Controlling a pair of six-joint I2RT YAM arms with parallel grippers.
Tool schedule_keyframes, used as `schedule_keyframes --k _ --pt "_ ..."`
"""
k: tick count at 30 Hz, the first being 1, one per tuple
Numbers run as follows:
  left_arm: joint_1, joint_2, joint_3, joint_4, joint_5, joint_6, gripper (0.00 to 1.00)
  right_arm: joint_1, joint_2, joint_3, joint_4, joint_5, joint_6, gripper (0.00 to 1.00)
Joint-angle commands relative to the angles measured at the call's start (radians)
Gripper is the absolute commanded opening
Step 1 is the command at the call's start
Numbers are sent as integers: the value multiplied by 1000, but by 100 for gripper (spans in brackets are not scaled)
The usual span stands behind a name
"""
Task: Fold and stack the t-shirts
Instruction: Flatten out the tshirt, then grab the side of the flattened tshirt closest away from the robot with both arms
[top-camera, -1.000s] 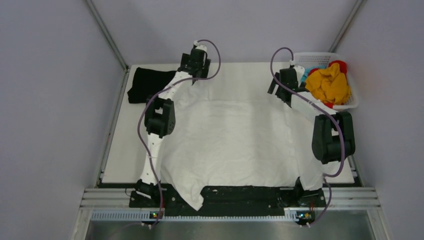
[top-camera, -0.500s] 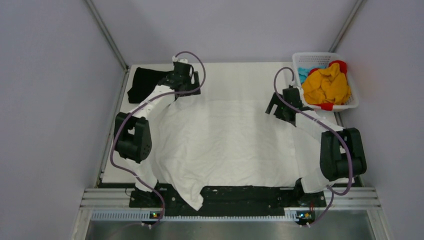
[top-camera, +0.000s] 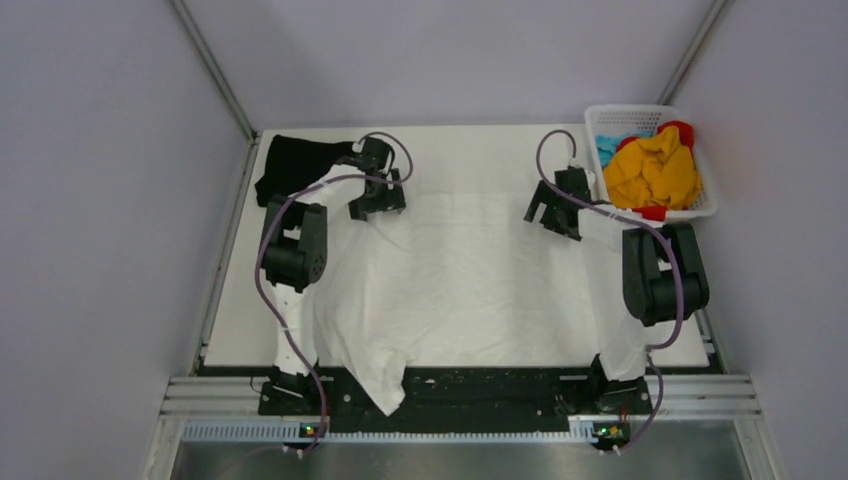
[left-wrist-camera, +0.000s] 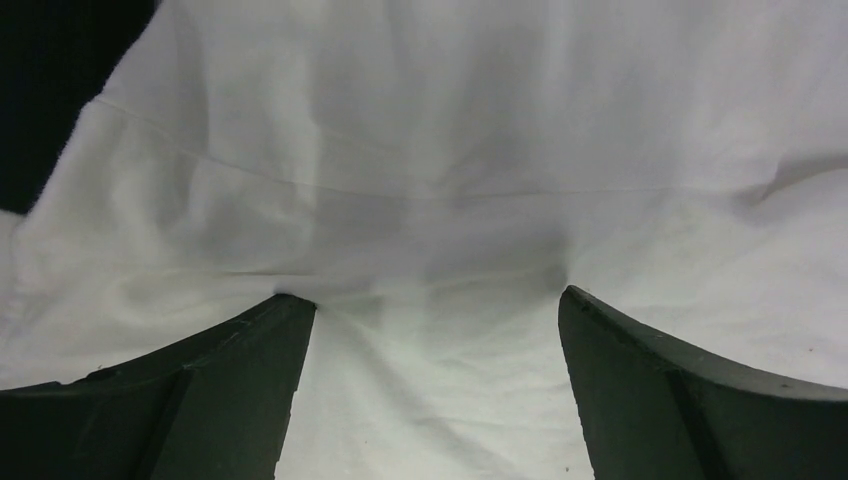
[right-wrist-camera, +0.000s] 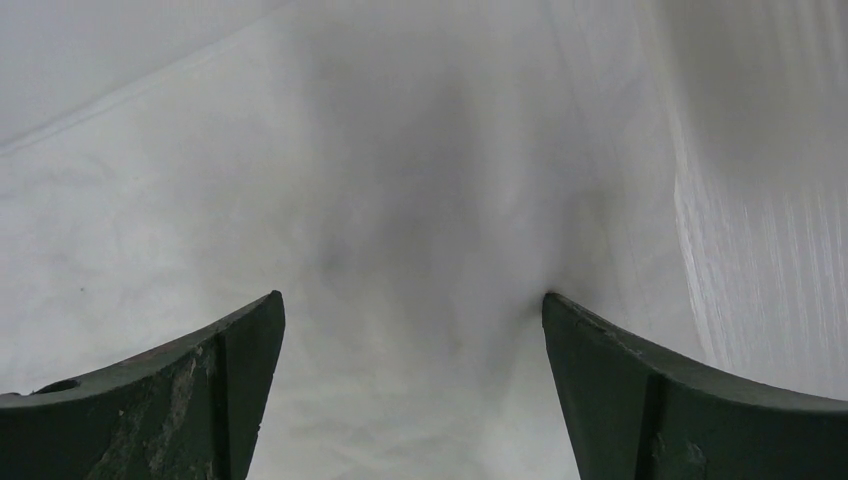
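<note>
The white t-shirt (top-camera: 460, 280) lies spread flat across the middle of the table, one corner hanging over the near edge. The black t-shirt (top-camera: 290, 165) lies folded at the far left corner. My left gripper (top-camera: 375, 203) is open at the white shirt's far left edge, fingertips pressed down on the white cloth (left-wrist-camera: 430, 150), with black cloth (left-wrist-camera: 50, 80) just beyond. My right gripper (top-camera: 547, 213) is open at the shirt's far right edge, its tips on the cloth (right-wrist-camera: 400, 150). The left gripper (left-wrist-camera: 430, 300) and right gripper (right-wrist-camera: 412, 300) each hold nothing.
A white lattice basket (top-camera: 706, 208) with yellow, red and blue cloth stands at the far right corner, close to the right arm. Metal rails run along the near edge of the table (top-camera: 470, 150).
Both grippers have drawn back from the far edge and come down onto the far part of the white t-shirt. The arms' elbows have shifted; both grippers stay open.
</note>
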Motion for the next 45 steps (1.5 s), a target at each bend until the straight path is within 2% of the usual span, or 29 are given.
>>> schedule_keyframes --k 1,5,9,13,18,22,24,27,30,35,39,43,45 --pt "29 175 178 -41 67 -10 97 -25 149 108 -23 9 16 98" --pt "49 332 421 -102 101 9 97 -43 272 269 -60 16 22 98" --pt "69 426 587 -101 175 32 97 -60 368 426 -108 39 6 99" --pt "76 459 636 -32 256 47 99 -87 440 552 -142 53 -12 99" --pt "76 485 696 21 331 55 99 -96 463 631 -136 21 -36 99" --pt "75 465 767 -15 358 56 99 -93 406 669 -166 -14 -77 99" --pt "73 392 754 -36 353 61 99 -79 336 648 -176 -12 -89 99" --pt "55 219 618 -49 310 79 99 -44 197 540 -172 -2 -99 99" --pt "23 -11 376 -43 245 72 99 -18 31 373 -161 -16 -64 99" --pt "-45 -457 -161 -24 117 -53 99 -17 -325 15 -103 -14 18 99" --pt "-169 -823 -606 -36 -13 -212 99 -17 -566 -188 -130 -5 39 99" --pt "-327 -1028 -802 -222 -129 -376 99 -19 -718 -280 -225 22 48 99" --pt "-380 -1094 -875 -303 -137 -448 97 -19 -778 -318 -254 22 55 99"
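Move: The white t-shirt lies spread under both hands, 1 cm below them; its middle is about 14 cm back and 18 cm right of the left hand, and some 12 cm back and 22 cm left of the right. The black stack is roughly 9 cm ahead and 18 cm left of the left hand. The basket stands about 12 cm ahead and 25 cm right of the right hand, its middle some 5 cm higher. Both open hands push the t-shirt forward some 14 cm, lift, then swing back, the left nearly 40. ##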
